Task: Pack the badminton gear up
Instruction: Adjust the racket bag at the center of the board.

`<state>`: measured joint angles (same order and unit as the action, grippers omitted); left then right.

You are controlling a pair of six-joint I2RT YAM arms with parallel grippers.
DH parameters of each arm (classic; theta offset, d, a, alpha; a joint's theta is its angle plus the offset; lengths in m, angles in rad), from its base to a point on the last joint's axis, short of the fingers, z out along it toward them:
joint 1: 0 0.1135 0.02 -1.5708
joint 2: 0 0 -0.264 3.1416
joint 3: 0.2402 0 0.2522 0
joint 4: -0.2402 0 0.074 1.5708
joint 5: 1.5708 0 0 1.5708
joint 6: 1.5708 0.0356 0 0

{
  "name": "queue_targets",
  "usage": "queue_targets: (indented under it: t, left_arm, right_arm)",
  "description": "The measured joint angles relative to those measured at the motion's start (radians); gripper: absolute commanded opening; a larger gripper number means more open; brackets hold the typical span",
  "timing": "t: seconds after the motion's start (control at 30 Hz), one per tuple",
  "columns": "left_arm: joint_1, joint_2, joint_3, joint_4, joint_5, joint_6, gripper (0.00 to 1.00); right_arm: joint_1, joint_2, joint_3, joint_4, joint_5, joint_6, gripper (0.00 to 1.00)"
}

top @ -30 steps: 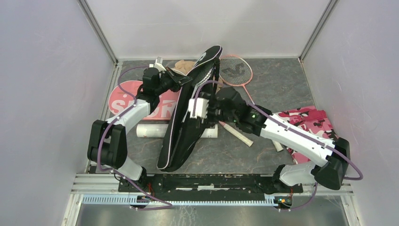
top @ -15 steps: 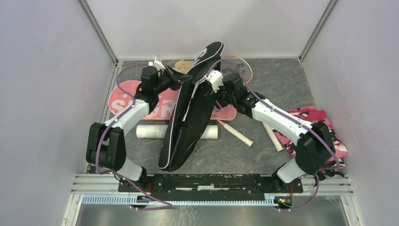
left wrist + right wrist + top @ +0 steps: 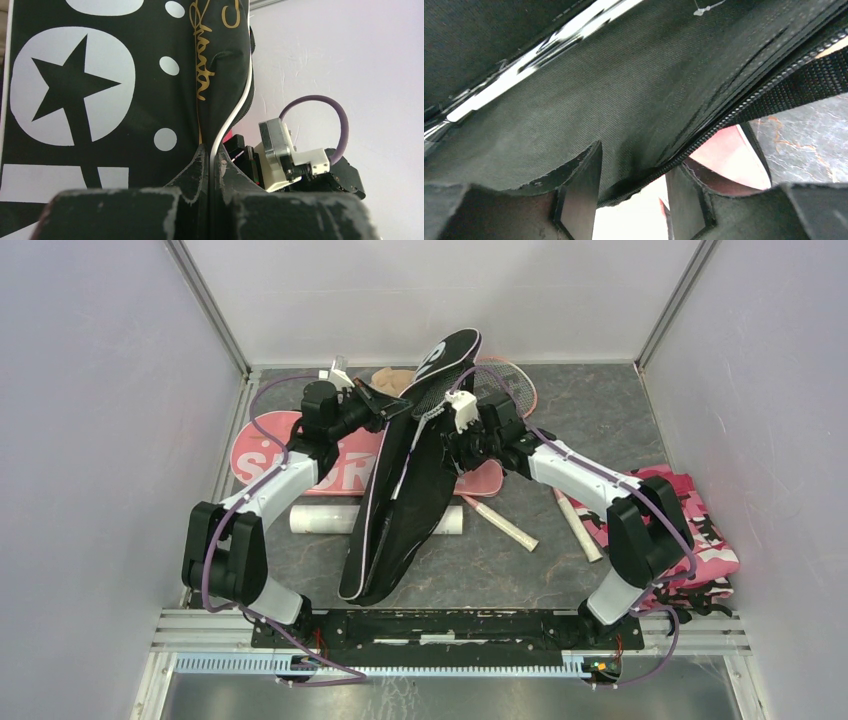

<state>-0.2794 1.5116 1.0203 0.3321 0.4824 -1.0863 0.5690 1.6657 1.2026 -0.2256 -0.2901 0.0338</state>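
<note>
A long black cover (image 3: 400,490) lies slanted across the table, with its top end raised. My left gripper (image 3: 383,403) is shut on that cover's white-piped edge (image 3: 235,107); in the left wrist view the jaws of the left gripper (image 3: 212,152) pinch the piping. On the cover's right side, my right gripper (image 3: 447,443) is open. The right wrist view shows the black zipper edge (image 3: 724,117) hanging between the spread fingers of the right gripper (image 3: 634,185). Under the black cover lie a pink cover (image 3: 290,455) printed "SPORT" and a white tube (image 3: 318,519). A pink-framed racket (image 3: 518,390) lies behind.
Two pale racket handles (image 3: 505,526) (image 3: 577,530) lie right of the black cover. A pink camouflage cloth (image 3: 695,525) is bunched at the right wall and a tan cloth (image 3: 388,375) at the back. White walls enclose the grey table (image 3: 590,410).
My right arm has lowered and turned its gripper at the black cover's upper right edge. Its jaws have narrowed around the zipper edge. The left gripper has kept its hold.
</note>
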Motion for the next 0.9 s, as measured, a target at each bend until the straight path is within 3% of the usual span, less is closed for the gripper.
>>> queue_targets:
  t: [0.07, 0.2, 0.3, 0.57, 0.9]
  left_arm:
    - [-0.003, 0.000, 0.000, 0.000, 0.000, 0.001, 0.02]
    - [-0.011, 0.000, 0.000, 0.000, -0.001, 0.010, 0.02]
    - [-0.019, 0.000, 0.000, -0.002, -0.003, 0.051, 0.02]
    - [-0.121, -0.001, 0.148, -0.184, -0.066, 0.370, 0.07]
    - [-0.247, -0.022, 0.212, -0.249, -0.050, 0.586, 0.38]
  right_arm:
    - [-0.013, 0.003, 0.000, 0.012, -0.048, 0.023, 0.45]
    - [-0.046, 0.011, 0.000, 0.034, -0.112, 0.055, 0.15]
    - [-0.075, 0.014, 0.002, 0.028, -0.151, 0.077, 0.00]
    - [-0.128, 0.007, 0.123, -0.111, -0.248, 0.050, 0.00]
    - [-0.160, -0.087, 0.248, -0.270, -0.350, -0.086, 0.00]
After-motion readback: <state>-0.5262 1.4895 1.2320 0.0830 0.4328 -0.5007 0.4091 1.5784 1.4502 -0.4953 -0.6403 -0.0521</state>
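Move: My right hand's half-open fingers straddle the racket bag's zipped right edge, right at the hand point. My left hand still pinches the bag's white-piped left edge; that right-hand gripping spot lies some 9 cm to its right, 6 cm back and 12 cm lower. The white tube is about 15 cm left, 8 cm back and 11 cm below my right hand, and the cream racket handle roughly 13 cm right, 9 cm back and 12 cm below. I shut my right fingers on the bag's zipped edge, then lift it about 11 cm, drifting slightly right. Meanwhile my left hand carries its edge about 8 cm right, some 5 cm back and a little up, tilting its fingers upward and rolling its left side up, and near the end it opens partway, slackening its grip with the edge still between the fingers. ##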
